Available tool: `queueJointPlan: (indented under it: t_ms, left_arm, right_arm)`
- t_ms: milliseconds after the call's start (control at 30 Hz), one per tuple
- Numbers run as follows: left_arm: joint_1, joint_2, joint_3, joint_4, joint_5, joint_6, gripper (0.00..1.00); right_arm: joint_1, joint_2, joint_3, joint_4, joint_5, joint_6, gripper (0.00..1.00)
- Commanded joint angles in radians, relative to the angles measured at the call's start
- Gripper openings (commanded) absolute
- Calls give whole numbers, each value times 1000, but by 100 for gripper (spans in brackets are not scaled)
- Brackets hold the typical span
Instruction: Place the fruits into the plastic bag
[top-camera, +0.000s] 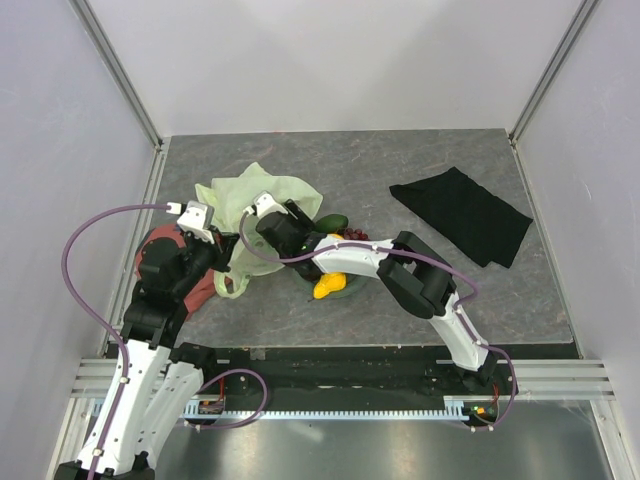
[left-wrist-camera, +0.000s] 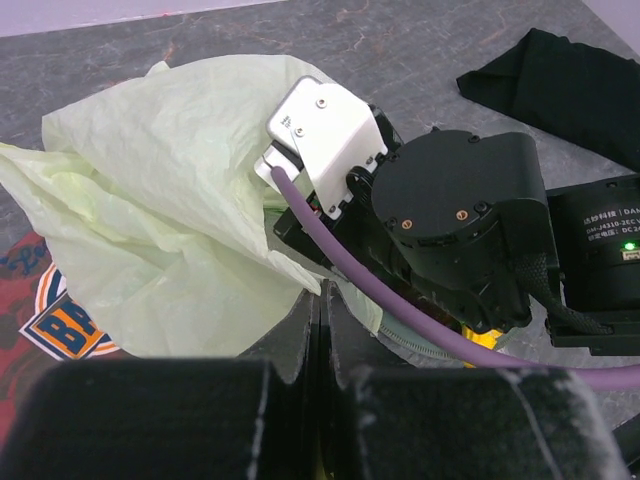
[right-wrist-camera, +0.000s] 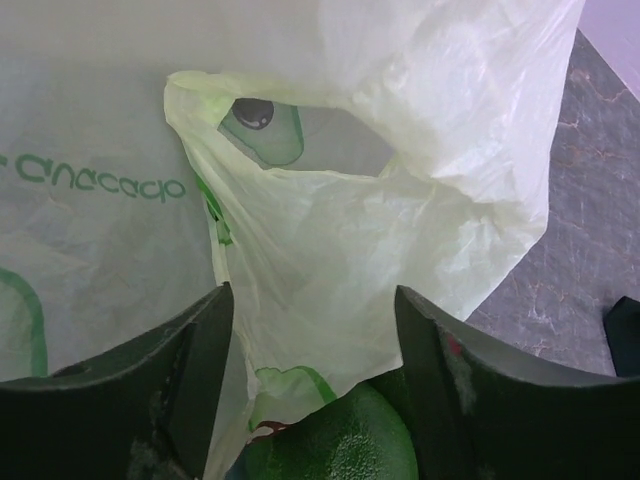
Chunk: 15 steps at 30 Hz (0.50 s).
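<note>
The pale green plastic bag (top-camera: 262, 192) lies crumpled left of centre. My left gripper (left-wrist-camera: 322, 300) is shut on the plastic bag's edge (left-wrist-camera: 180, 200). My right gripper (right-wrist-camera: 312, 295) reaches into the bag (right-wrist-camera: 330, 250), its jaws wide apart. The dark green oval fruit (right-wrist-camera: 340, 445) sits low between them, against the right finger and clear of the left one, partly under bag film. In the top view a dark green fruit (top-camera: 335, 221) shows beside the right gripper (top-camera: 297, 214). A yellow fruit (top-camera: 327, 288) and a dark red one (top-camera: 355, 237) lie on the plate (top-camera: 350, 291).
A black cloth (top-camera: 462, 215) lies at the right of the table. A red printed T-shirt (top-camera: 160, 250) sits under my left arm at the table's left edge. White walls close in the table on three sides.
</note>
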<state>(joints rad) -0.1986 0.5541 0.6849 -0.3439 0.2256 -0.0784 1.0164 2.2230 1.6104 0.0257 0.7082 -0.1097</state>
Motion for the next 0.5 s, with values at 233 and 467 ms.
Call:
queueJointPlan:
  t_ms: [233,467]
  left_arm:
    - [-2,4,21,11,-51,-24,2]
    - [-1,70,39,-36,-192,-21,2]
  right_arm:
    - [-12,-25,-33,-24,-16,13,5]
    - [-25,-192,-75,8,-78,109,0]
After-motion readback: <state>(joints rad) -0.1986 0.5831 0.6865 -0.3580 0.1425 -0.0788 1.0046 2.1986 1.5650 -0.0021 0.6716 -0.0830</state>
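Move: The plastic bag's rim hangs between the open right fingers, about 1 cm to the right of the hand point and 1 cm below it, level fore and aft. The far avocado lies some 8 cm right, 3 cm back and 6 cm lower; the near avocado is about 4 cm right, 7 cm back and also 6 cm lower. From the left hand, which already holds the bag, that rim is roughly 13 cm ahead, 10 cm right and 14 cm down. Shut the right gripper fully from its wide-open state on the plastic bag's hanging rim, easing the hand about 1.5 cm down and 1 cm right as the fingers come together, then start to lift slightly. Keep the left pinch on the bag and, late on, shift that hand not quite 2 cm left, down and forward, turning it some 5 degrees counter-clockwise. ##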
